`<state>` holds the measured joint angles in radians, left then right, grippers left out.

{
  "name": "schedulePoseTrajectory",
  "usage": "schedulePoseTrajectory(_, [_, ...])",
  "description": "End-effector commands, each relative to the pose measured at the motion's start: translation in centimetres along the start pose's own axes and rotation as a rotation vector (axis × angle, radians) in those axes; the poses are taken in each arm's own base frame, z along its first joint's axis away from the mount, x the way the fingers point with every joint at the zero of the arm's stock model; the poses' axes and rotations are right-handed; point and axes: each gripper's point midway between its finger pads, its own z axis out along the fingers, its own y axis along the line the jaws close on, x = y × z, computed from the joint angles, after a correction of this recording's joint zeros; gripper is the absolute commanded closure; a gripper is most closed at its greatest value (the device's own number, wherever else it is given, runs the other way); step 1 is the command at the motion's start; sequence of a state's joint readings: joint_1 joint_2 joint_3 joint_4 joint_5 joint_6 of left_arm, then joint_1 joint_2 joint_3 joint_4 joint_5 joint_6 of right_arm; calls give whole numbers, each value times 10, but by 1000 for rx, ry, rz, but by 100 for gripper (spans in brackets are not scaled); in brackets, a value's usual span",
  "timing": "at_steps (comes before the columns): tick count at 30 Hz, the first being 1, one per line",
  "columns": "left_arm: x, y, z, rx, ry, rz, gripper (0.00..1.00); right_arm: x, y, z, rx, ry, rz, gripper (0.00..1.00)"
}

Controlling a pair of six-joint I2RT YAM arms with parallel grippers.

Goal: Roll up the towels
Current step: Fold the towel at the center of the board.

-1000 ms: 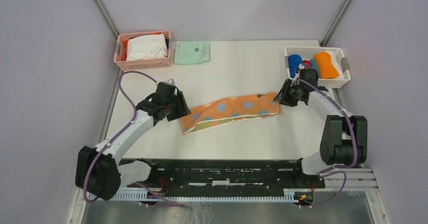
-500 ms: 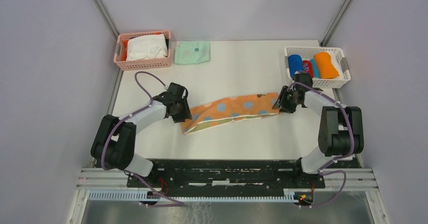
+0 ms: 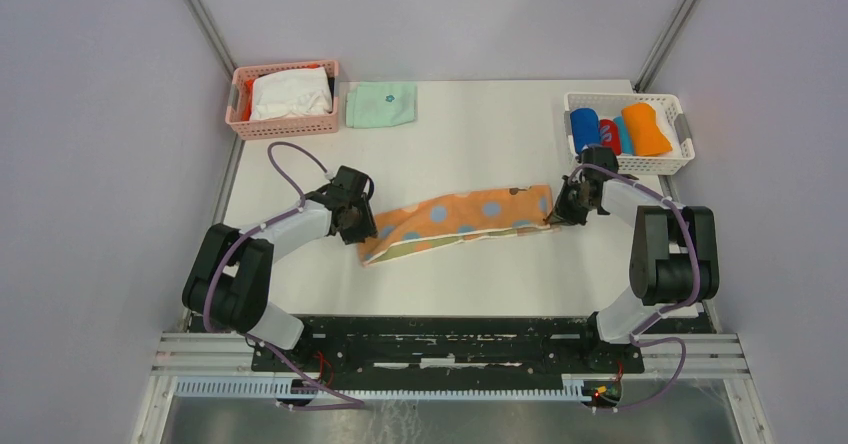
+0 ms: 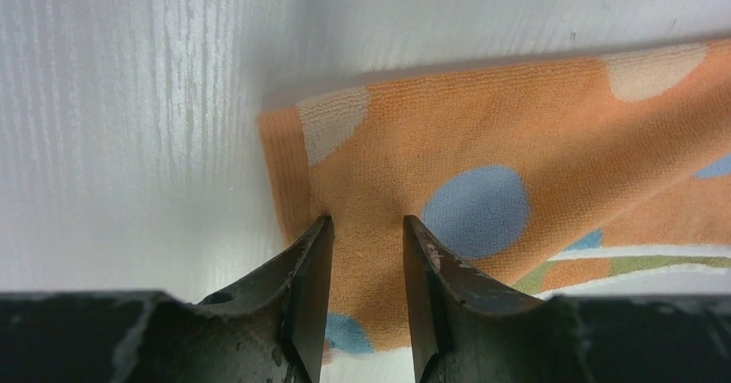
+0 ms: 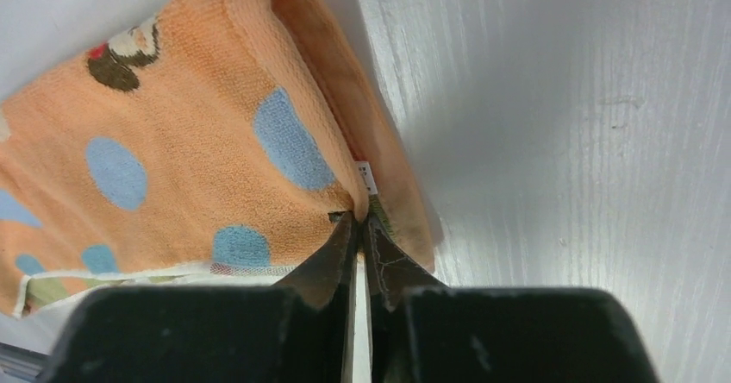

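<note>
The peach towel (image 3: 455, 222) with blue dots lies stretched as a long strip across the middle of the table. My left gripper (image 3: 362, 226) is at its left end. In the left wrist view its jaws (image 4: 365, 221) stand apart, open, tips pressed down on the towel (image 4: 517, 141) near the corner. My right gripper (image 3: 562, 211) is at the right end. In the right wrist view it (image 5: 359, 217) is shut, pinching the folded edge of the towel (image 5: 190, 159). A rolled blue towel (image 3: 583, 127) and a rolled orange towel (image 3: 646, 129) lie in the white basket (image 3: 680, 122).
A pink basket (image 3: 240, 114) holding a white cloth stands at the back left, with a folded mint-green cloth (image 3: 381, 104) beside it. The white basket at the back right also holds small red and light-blue rolls. Bare tabletop (image 3: 480, 154) lies behind the strip.
The left arm drew in to the towel's left end and its jaws narrowed. The right gripper closed on the towel's right edge, and that end shifted slightly.
</note>
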<state>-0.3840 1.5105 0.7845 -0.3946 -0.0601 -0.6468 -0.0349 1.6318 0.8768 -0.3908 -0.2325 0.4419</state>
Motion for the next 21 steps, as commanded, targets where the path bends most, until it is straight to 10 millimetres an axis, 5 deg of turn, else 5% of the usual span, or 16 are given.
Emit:
schedulePoseTrajectory(1, [1, 19, 5, -101, -23, -44, 58, -9, -10, -17, 57, -20, -8, 90])
schedulePoseTrajectory(13, [1, 44, 3, -228, -34, -45, 58, 9, -24, -45, 111, 33, -12, 93])
schedulePoseTrajectory(21, [-1, 39, -1, -200, -36, -40, 52, 38, -21, -48, 65, 112, -9, 85])
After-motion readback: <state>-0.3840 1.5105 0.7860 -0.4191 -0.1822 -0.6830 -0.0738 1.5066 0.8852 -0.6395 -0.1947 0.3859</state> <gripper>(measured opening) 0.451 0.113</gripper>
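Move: The polka-dot towel lies crosswise under both hands. From my left hand, on its left end, the towel's middle is about 22 cm to the right and 3 cm ahead. From my right hand, which already has the towel's right edge near the near corner, the middle is some 24 cm to the left, straight ahead 0. The towel's far right corner is 9 cm ahead of that hand and 1 cm left; the white basket's middle is roughly 23 cm ahead and 19 cm right. I keep the right edge pinched and pull it back towards my base about 4.5 cm, drifting some 2 cm right and then lifting 2 cm as the fingertips tip slightly back. At the same time my left fingertips, half open and still down on the left end, drag it about 2 cm to the left, turning a few degrees counter-clockwise. ##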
